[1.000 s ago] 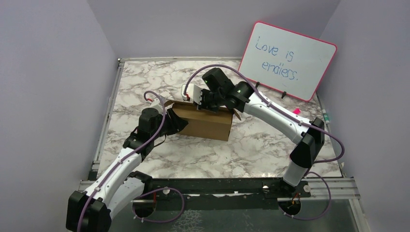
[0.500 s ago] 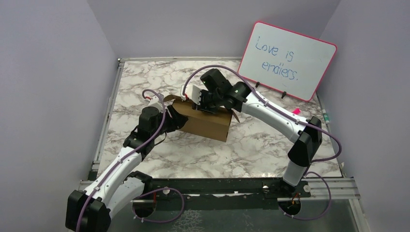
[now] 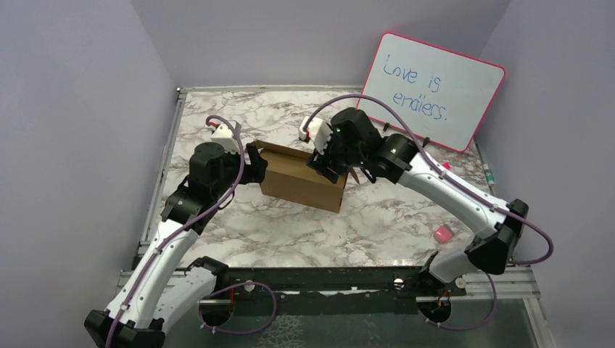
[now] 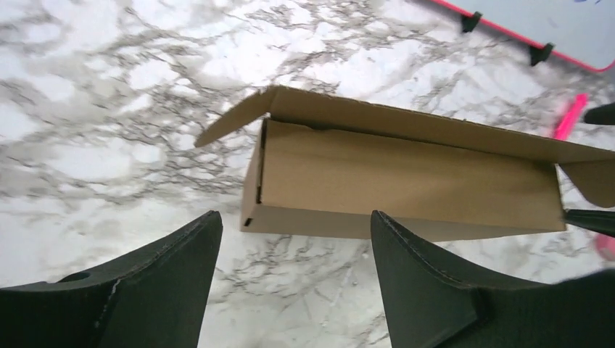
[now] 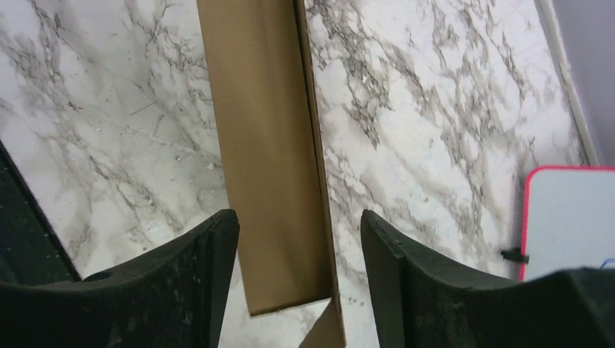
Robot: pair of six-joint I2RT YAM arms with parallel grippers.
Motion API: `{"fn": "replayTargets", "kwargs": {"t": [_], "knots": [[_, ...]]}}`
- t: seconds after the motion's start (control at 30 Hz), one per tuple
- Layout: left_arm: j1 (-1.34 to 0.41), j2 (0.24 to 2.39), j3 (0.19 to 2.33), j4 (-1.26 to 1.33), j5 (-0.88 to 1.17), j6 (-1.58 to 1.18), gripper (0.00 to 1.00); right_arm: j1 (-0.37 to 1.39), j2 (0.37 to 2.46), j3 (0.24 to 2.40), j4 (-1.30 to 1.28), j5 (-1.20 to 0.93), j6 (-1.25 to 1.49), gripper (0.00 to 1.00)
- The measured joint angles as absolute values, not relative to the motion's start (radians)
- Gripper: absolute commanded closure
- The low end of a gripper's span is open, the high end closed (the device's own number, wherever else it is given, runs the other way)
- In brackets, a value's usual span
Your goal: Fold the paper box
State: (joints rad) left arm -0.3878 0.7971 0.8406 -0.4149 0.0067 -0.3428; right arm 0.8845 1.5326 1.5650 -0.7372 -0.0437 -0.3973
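Note:
The paper box [image 3: 301, 181] is a long brown cardboard box lying on the marble table, its lid edge slightly raised along the back. A small flap juts out at its left end [image 4: 232, 119] and another at its right end. My left gripper [image 3: 255, 163] hangs open just left of the box, apart from it; in the left wrist view the box [image 4: 406, 174] lies beyond the open left gripper [image 4: 296, 214]. My right gripper [image 3: 330, 163] hovers open over the right end. In the right wrist view the box [image 5: 261, 145] shows below the spread right gripper [image 5: 297, 214], untouched.
A pink-framed whiteboard [image 3: 431, 90] leans at the back right, also seen as the whiteboard [image 5: 569, 217] in the right wrist view. A small pink object [image 3: 442, 233] lies on the table near the right arm's elbow. Metal rails border the table's left and near edges.
Both grippers have opened and come off the box. The left one drew back to the left; the right one lifted and shifted right. The box stays in place.

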Motion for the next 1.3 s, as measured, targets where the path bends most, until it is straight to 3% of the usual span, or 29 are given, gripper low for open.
{"fn": "replayTargets", "kwargs": {"t": [0.4,0.7,0.83,1.3], "knots": [[-0.370,1.023,1.113,-0.554,-0.054,-0.039,0.22,0.884,1.282,1.380,-0.759,0.116,-0.081,0.32],[-0.218,1.152,1.148,-0.592,0.130,0.058,0.23,0.884,1.228,1.330,-0.778,0.237,0.065,0.42],[-0.197,1.197,1.193,-0.602,0.198,0.086,0.23,0.884,1.229,1.281,-0.779,0.283,0.096,0.59],[-0.183,1.255,1.257,-0.627,0.305,0.162,0.25,0.884,1.249,1.251,-0.744,0.330,0.104,0.98]]}}
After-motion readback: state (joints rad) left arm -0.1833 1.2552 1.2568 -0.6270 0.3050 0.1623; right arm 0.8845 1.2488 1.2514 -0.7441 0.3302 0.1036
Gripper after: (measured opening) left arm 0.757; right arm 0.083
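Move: The box's left corner tab lies about 8 cm ahead of my left hand, 2 cm to its left and slightly below. From that hand, the box's middle is some 13 cm to the right, 1 cm ahead and 8 cm down. The right corner tab lies roughly 10 cm to the right of my right hand, 2 cm back and 3 cm lower. From there, the far flap runs about 4 cm ahead, centred 5 cm to the left, 3 cm down. I carry my open right hand about 10 cm to the right and a little back, turning it some 35 degrees clockwise; it rises slightly, then sinks beside the right corner tab and closes to pinch it. Meanwhile my left hand reaches about 7 cm forward, staying open, rolling its left side up and turning clockwise, to bring its fingertips around the left corner tab. ##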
